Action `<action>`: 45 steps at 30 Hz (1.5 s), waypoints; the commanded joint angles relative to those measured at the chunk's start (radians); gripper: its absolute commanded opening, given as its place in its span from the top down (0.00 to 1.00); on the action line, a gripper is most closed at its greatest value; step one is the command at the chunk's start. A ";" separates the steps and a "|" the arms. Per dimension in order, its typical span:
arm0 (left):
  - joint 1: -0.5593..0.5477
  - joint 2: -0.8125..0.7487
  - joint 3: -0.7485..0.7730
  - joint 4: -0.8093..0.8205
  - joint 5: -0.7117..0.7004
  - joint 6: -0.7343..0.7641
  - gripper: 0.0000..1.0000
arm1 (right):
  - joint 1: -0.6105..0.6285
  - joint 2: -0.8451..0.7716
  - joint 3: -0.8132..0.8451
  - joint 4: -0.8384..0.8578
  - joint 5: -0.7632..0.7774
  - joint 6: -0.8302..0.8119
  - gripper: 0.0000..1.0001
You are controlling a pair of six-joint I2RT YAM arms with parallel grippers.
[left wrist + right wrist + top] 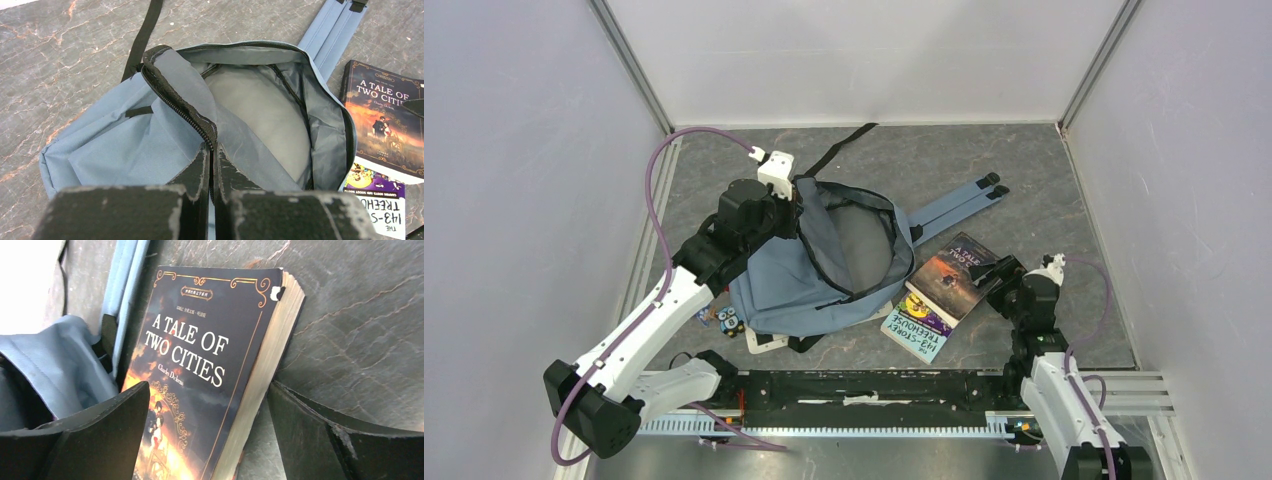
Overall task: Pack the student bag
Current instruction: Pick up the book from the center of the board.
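Observation:
The student bag [794,285] lies in the middle of the table, its main compartment unzipped and showing grey lining [260,110]. My left gripper [789,195] is shut on the bag's black zip edge [197,122] at the opening's rim, its fingertips [202,165] pressed together on the fabric. To the right of the bag lies a dark book, "A Tale of Two Cities" [954,270]. My right gripper [209,387] stands open over that book [200,355], one finger over the cover and the other beside the page edge. The bag [55,360] is just left of it.
A second book with a teal and purple cover [916,330] lies partly under the dark one. The bag's blue straps [954,205] stretch toward the back right, and a black strap [844,145] toward the back. Small items [729,322] peek out by the bag's near-left corner.

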 commanded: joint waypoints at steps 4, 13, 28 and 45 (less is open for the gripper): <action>0.003 -0.012 0.007 0.052 0.010 -0.020 0.98 | -0.001 0.046 -0.142 0.135 -0.073 0.152 0.10; 0.003 -0.009 0.007 0.052 0.012 -0.022 0.98 | 0.000 0.129 -0.213 0.315 -0.129 0.203 0.18; 0.003 -0.005 0.007 0.053 0.020 -0.027 0.98 | -0.024 0.193 -0.274 0.475 -0.140 0.182 0.29; 0.002 -0.006 0.005 0.052 0.008 -0.022 0.98 | -0.025 0.326 -0.087 0.687 -0.232 -0.028 0.94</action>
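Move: The book A Tale of Two Cities has its middle about 7 cm left of the right gripper, level with it fore and aft and some 2 cm lower; its page edge is between the open fingers. From that gripper, the Treehouse book is roughly 14 cm left and 11 cm back, and the bag straps 18 cm ahead and 5 cm left. From the left gripper, A Tale of Two Cities is about 40 cm right, 5 cm back and 24 cm below. Bring the right gripper about 4 cm forward and 2 cm left along the book's page edge, rolling the hand some 10 degrees so its left side rises. Close the fingers from wide open onto that edge, one on the cover and the other beneath, then draw up about 2 cm with the fingertips tilting upward. Keep the left gripper still, holding the bag's zipped flap. ##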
